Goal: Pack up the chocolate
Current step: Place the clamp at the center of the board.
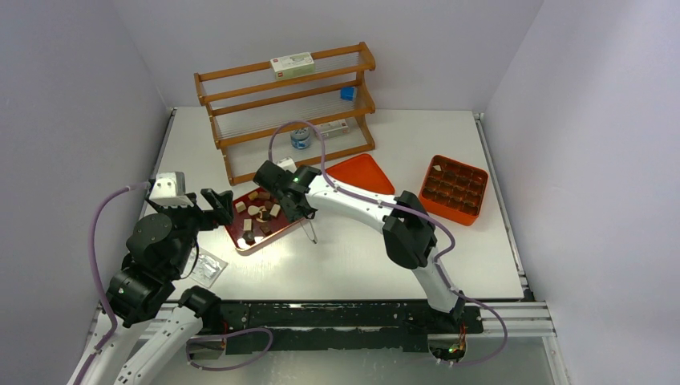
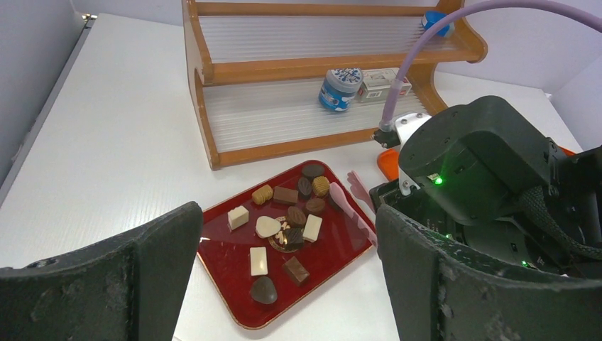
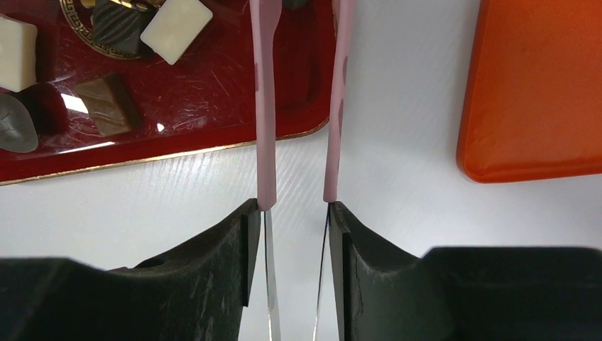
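Note:
Several pieces of chocolate (image 1: 261, 210) in dark brown, lighter brown and cream lie loose on the dark red tray (image 1: 281, 225). The left wrist view shows the chocolate (image 2: 287, 226) spread over the tray (image 2: 226, 264). My right gripper (image 1: 298, 210) hangs over the tray's right edge, shut on the pink tongs (image 3: 266, 106). The tongs' two arms reach out of frame above that edge of the tray (image 3: 213, 92), near a cream piece (image 3: 176, 20) and a brown piece (image 3: 106, 105). My left gripper (image 1: 220, 207) stands open at the tray's left side, holding nothing.
An orange box (image 1: 455, 188) with small cells sits at the right, its orange lid (image 1: 361, 172) beside the tray. A wooden rack (image 1: 289, 104) with small items stands at the back. A clear packet (image 1: 207, 267) lies near the left arm.

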`<action>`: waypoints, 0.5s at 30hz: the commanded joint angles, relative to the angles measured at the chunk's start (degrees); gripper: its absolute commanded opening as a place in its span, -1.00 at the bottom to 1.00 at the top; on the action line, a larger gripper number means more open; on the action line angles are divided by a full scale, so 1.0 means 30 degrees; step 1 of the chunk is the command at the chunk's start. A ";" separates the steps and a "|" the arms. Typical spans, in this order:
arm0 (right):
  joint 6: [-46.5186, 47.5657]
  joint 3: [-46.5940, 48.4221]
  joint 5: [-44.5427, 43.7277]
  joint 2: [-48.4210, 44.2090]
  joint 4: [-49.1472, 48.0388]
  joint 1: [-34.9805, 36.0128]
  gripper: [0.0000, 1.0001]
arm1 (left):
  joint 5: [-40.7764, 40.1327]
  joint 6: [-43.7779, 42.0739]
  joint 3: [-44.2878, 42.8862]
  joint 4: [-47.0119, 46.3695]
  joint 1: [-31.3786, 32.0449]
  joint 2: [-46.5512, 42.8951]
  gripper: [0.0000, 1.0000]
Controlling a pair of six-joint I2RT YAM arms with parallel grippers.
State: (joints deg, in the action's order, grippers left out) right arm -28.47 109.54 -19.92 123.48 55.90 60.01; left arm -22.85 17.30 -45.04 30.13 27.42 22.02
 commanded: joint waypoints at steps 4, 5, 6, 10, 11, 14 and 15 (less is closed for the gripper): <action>-0.0134 0.0581 -0.0044 -0.0138 0.0668 0.0082 -0.13 | -0.0089 -0.0213 0.0070 -0.0558 -0.0146 0.0000 0.91; -0.0140 0.0487 -0.0156 -0.0312 0.0589 0.0071 -0.14 | -0.0224 -0.0052 0.0096 -0.0490 -0.0146 0.0055 0.89; -0.0133 0.0292 -0.0229 -0.0667 0.0280 0.0092 -0.14 | -0.0347 0.0214 0.0074 -0.0338 -0.0146 0.0183 0.86; 0.0380 -0.1660 -0.0180 -0.2857 -0.1535 0.0094 -0.17 | 0.0673 0.1407 -0.0024 0.0000 -0.0146 0.0737 0.66; 0.0615 -0.2331 -0.0115 -0.3505 -0.2166 0.0073 -0.17 | 0.0989 0.1744 0.0022 0.0031 -0.0146 0.0865 0.61; 0.1020 -0.4351 0.0219 -0.5136 -0.3731 0.0010 -0.17 | 0.1721 0.3101 0.0045 0.0387 -0.0146 0.1513 0.48; 0.1099 -0.4902 0.0323 -0.5570 -0.4103 -0.0007 -0.17 | 0.2075 0.3534 0.0042 0.0522 -0.0146 0.1881 0.44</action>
State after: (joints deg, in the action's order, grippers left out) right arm -26.96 99.50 -19.44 114.21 50.70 60.07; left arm -20.82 21.98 -45.04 30.35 27.42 25.04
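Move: The right hand holds the open clamp near the tray's front right corner. Its goal, the center of the board, lies about 10 cm to its right, 6 cm back and 8 cm below. The red chocolate tray's middle is some 10 cm left and 3 cm ahead; the orange lid is about 14 cm right and 12 cm ahead, both at table level. From the left hand the center is roughly 32 cm right, neither ahead nor back, and some 29 cm down. Still pinching the clamp at its pink sleeves with an unchanged gap, the right hand all but waits, then lifts about 2 cm, drawing right and a little back, away from the tray and its chocolates. Meanwhile the empty left hand sets off, easing right, down and slightly forward by some 2 cm as its wide-open fingers begin to close. ##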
